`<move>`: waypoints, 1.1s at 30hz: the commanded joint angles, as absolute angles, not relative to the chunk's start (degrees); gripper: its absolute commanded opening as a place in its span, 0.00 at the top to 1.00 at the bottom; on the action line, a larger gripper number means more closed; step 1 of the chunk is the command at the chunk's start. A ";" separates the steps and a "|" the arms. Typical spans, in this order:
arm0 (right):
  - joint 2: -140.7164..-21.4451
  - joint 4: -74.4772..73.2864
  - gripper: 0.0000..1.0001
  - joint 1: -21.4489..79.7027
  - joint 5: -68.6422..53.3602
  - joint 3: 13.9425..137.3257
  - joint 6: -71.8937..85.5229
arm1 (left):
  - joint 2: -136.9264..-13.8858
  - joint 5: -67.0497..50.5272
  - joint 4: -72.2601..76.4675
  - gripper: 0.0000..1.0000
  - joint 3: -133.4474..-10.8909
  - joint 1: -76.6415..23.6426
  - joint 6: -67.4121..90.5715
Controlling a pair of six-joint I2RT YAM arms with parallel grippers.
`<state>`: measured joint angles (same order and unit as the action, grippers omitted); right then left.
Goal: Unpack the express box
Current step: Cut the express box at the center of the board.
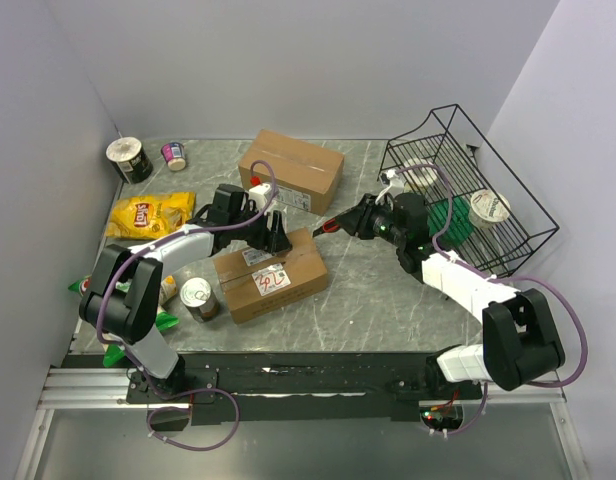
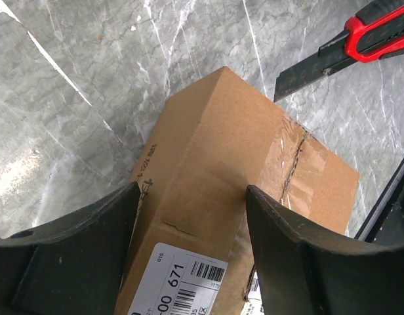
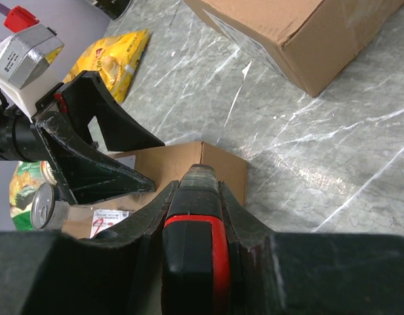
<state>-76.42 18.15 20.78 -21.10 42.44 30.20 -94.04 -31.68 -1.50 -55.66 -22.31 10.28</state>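
Observation:
The express box (image 1: 271,272) is a brown carton with white labels, lying mid-table. Its taped seam (image 2: 295,161) shows in the left wrist view. My left gripper (image 1: 273,234) stands open at the box's far edge. Its fingers straddle the box's upper edge (image 2: 192,190), one over the side face and one over the top. My right gripper (image 1: 366,218) is shut on a red and black utility knife (image 3: 192,262). The knife's blade (image 2: 307,72) points at the box's far right corner (image 3: 215,164) and hangs just above and beside it.
A second brown carton (image 1: 293,168) lies behind. A black wire basket (image 1: 536,222) with cups stands at the right. On the left are a yellow chips bag (image 1: 148,213), a can (image 1: 198,297), a small bottle (image 1: 168,288) and two cups (image 1: 128,158).

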 commanded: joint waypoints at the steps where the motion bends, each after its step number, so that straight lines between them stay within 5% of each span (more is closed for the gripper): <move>1: -76.99 19.95 1.00 21.27 -22.41 45.17 31.29 | -95.36 -30.67 -1.58 0.29 -55.99 -21.89 10.28; 10: -77.26 16.53 1.00 21.53 -23.99 45.70 31.46 | -96.50 -28.31 -2.02 0.30 -56.51 -21.71 10.02; 26: -70.32 5.98 1.00 23.55 -22.85 43.33 31.11 | -99.49 -26.81 -2.73 0.73 -57.22 -21.71 9.32; 33: -69.00 4.40 1.00 24.26 -22.68 42.54 30.85 | -100.28 -26.54 -2.63 0.82 -56.87 -21.62 8.70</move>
<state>-71.75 7.07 22.59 -19.55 43.46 30.55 -96.55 -31.86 1.74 -58.22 -21.61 10.76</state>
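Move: The right hand holds the cutter off the express box's right side. The right end of the taped seam is about 7 cm to its left, 4 cm back and 8 cm below; the box's middle is some 16 cm left, 9 back and 13 down. The second box's middle lies about 13 cm ahead and 13 left. For the left hand, at the express box's far edge, the box's middle is about 7 cm back, 1 left and 5 down; the can is 18 left and 12 back. Back towards its base by about 2.5 cm, after hardly stirring at first, the right hand draws the cutter with its grip kept, tipping it a few degrees down and bringing the blade tip to the right end of the taped seam. Meanwhile the left hand, which straddled the express box's far edge, shifts some 2 cm forward and 1 cm up and closes its fingers most of the way. ##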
